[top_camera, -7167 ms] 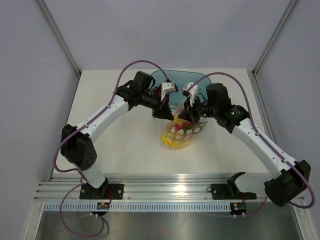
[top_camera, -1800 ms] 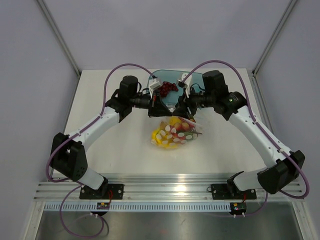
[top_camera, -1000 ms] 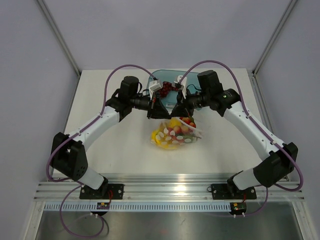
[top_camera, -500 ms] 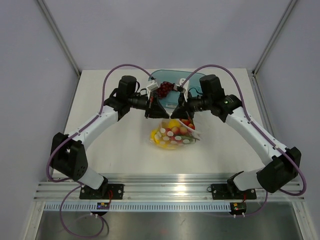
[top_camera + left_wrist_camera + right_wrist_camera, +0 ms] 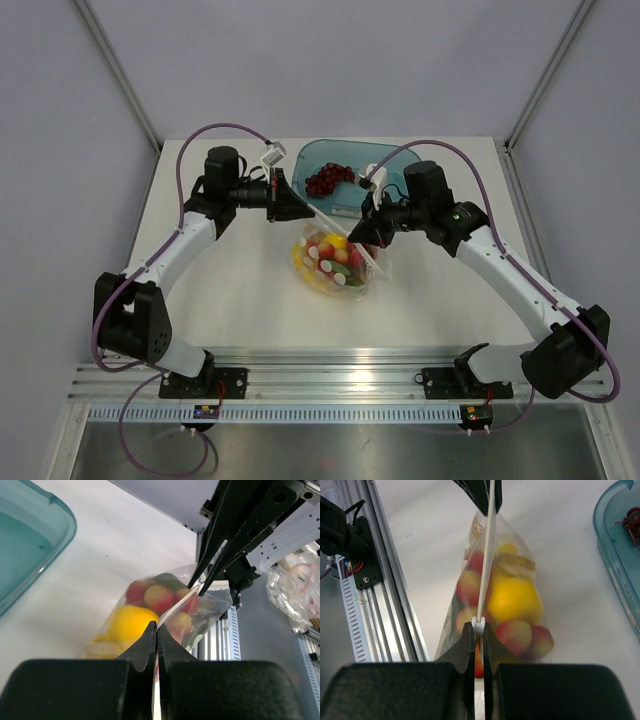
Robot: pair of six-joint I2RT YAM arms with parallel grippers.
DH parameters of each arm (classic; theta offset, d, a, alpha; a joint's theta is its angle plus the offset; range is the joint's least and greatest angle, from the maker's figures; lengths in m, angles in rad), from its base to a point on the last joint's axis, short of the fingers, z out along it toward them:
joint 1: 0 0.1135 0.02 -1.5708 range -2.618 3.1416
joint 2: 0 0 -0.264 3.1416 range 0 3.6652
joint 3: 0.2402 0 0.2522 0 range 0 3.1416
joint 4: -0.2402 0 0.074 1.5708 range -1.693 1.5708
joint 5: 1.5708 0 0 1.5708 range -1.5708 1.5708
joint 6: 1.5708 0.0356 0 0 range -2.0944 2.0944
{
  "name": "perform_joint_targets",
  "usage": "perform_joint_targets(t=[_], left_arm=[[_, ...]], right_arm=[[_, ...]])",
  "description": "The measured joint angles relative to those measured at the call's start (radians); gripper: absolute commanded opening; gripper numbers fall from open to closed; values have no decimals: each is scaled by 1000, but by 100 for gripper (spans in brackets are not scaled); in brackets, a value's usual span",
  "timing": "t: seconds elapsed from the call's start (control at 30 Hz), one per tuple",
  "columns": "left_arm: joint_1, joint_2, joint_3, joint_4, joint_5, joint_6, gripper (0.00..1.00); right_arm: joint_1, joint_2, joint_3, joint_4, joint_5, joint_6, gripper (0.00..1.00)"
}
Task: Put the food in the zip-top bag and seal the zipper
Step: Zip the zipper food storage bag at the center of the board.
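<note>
The clear dotted zip-top bag (image 5: 352,288) hangs between both grippers just above the table, holding the food (image 5: 329,256): a yellow fruit (image 5: 512,597), red-and-yellow fruits (image 5: 159,596) and green leaves. Its zipper (image 5: 488,555) is stretched taut as a pale strip between the grippers. My left gripper (image 5: 292,207) is shut on the zipper's left end (image 5: 176,603). Shut on the small white slider tab (image 5: 478,626) is my right gripper (image 5: 362,234), partway along the zipper. In the left wrist view the right gripper's fingers (image 5: 215,555) reach down to the strip.
A translucent teal tray (image 5: 385,157) stands behind the bag with a dark red grape bunch (image 5: 329,179) in it. The metal rail (image 5: 340,385) runs along the table's near edge. Frame posts rise at the far corners.
The grippers have drawn apart, the left one to the left and the right one to the near right, pulling the zipper strip tight. The right jaws closed on the slider. The bag shifted slightly.
</note>
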Motion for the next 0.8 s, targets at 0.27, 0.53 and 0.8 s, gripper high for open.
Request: perform_joint_targets(t=[0.27,0.53,0.8], left_arm=[[42,-88,-39,64,-67,-74,0],[67,-101,-34,32,-154,-98,0],[101,-136,-33,-1,-229,-99,0]], right_arm=[[3,-151,-107,9,87,113,0],[3,-260,-184,-3,153,169,0],[4,-365,-283,-50,204,200,0]])
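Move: My right fingers already pinch the zipper slider; the zipper's free near-right end lies about 7 cm back, 8 cm to the right and 3 cm lower. The bagged food hangs below that hand, level with it and roughly 4 cm left, 14 cm down; the tray is about 22 cm ahead, 4 cm right and 22 cm down. From my left hand, which pinches the zipper's other end, that near-right end is some 12 cm back, 17 cm right and 5 cm lower. I draw the slider back and to the right with my right hand, about 8 cm along the zipper towards its free end, sinking a little late on and swinging the wrist some 15 degrees clockwise. My left hand keeps its pinch and pulls the opposite way, left and forward about 5 cm and slightly up, turning about 20 degrees counter-clockwise. ##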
